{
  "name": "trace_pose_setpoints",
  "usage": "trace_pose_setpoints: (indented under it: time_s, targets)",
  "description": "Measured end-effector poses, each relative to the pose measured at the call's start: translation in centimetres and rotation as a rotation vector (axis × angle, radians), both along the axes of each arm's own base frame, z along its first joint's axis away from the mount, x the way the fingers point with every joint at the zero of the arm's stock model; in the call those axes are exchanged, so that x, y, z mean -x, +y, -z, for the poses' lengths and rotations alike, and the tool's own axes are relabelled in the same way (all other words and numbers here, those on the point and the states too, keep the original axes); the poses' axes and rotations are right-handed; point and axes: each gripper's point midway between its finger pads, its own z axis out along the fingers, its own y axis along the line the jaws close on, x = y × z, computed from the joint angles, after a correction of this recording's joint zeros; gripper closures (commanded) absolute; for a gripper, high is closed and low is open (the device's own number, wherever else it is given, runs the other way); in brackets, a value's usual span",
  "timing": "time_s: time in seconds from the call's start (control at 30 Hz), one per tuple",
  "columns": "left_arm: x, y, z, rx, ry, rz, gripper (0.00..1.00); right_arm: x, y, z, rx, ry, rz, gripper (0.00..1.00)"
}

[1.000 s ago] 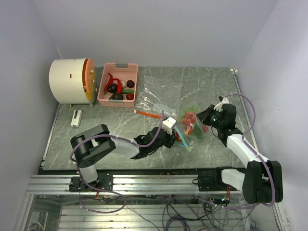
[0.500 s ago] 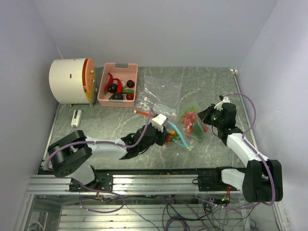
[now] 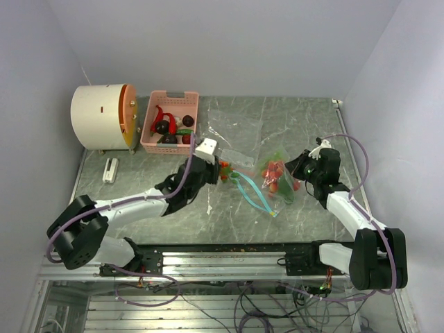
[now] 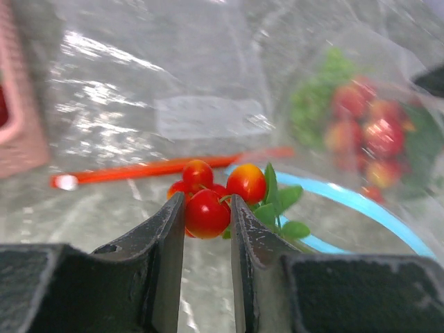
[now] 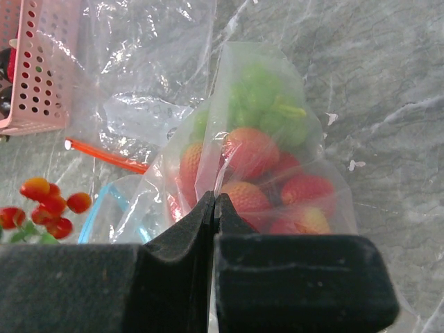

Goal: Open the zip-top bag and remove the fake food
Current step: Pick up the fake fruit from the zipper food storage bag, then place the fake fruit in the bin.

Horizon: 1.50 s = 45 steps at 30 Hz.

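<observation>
The clear zip-top bag [image 3: 276, 182] lies right of centre, its blue zip edge [image 3: 251, 195] hanging open toward the left. Red strawberries and green pieces of fake food [image 5: 258, 149] are still inside it. My right gripper [image 5: 214, 199] is shut on a fold of the bag's plastic at its right side [image 3: 291, 168]. My left gripper [image 4: 207, 209] is shut on a cluster of small red tomatoes with green leaves [image 4: 246, 182], held outside the bag and to its left [image 3: 222, 170].
A second, empty clear bag with an orange zip [image 4: 159, 168] lies behind the left gripper. The pink slotted basket [image 3: 170, 104] with several toy foods stands at the back left, beside a white drum with an orange lid [image 3: 100, 116]. A small white block [image 3: 109, 170] lies at the left.
The left gripper has pulled the tomato cluster out of the bag's mouth and carried it left and back, toward the basket. The right gripper has kept its hold.
</observation>
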Motion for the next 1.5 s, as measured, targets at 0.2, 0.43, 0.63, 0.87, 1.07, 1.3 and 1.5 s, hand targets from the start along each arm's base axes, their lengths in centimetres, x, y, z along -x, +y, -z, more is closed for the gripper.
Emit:
trace_pose_setpoints:
  time_s: [0.2, 0.43, 0.63, 0.87, 1.07, 1.3, 1.5]
  targets:
    - [-5.3, 5.1, -3.5, 0.001, -0.050, -0.164, 0.91, 0.0, -0.1, 0.2, 0.008, 0.003, -0.002, 1.00]
    - [-11.2, 10.7, -9.8, -0.020, -0.143, -0.352, 0.92, -0.1, -0.1, 0.8, 0.007, 0.016, -0.013, 1.00]
    - [-16.4, 15.7, -11.1, -0.059, -0.145, -0.495, 0.91, -0.2, 0.2, 0.8, 0.000, 0.010, -0.029, 1.00]
    - [-23.0, 18.0, -9.4, -0.116, -0.092, -0.549, 0.89, -0.3, 0.6, 0.5, -0.012, -0.002, -0.049, 1.00]
    - [-29.0, 19.9, -8.0, -0.156, -0.064, -0.567, 0.87, -0.3, 0.8, 0.5, -0.019, -0.002, -0.062, 1.00]
    - [-32.9, 22.2, -4.3, -0.177, 0.002, -0.571, 0.51, -0.3, 0.8, 0.6, -0.018, -0.002, -0.062, 1.00]
    - [-33.1, 22.6, -0.5, -0.180, 0.087, -0.541, 0.18, -0.2, 1.0, 0.6, -0.024, 0.001, -0.074, 1.00]
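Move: The cherry tomatoes are already in the left fingers, out of the bag. The pink basket's middle lies about 22 cm ahead of that hand, 20 cm to its left and 10 cm below. The white drum stands some 25 cm farther left of the basket; the flat empty bag lies about 15 cm ahead of the hand and 6 cm right. From the right hand, the basket is about 19 cm ahead and 50 cm left. The cherry tomatoes, still pinched in the left hand, swing forward and left in one sweep of about 40 cm, rising some 11 cm on the way towards the basket while the hand turns about 30 degrees counter-clockwise. Over the basket's far left part, the hand sinks about as much again and the fingers spread to let go of them. ##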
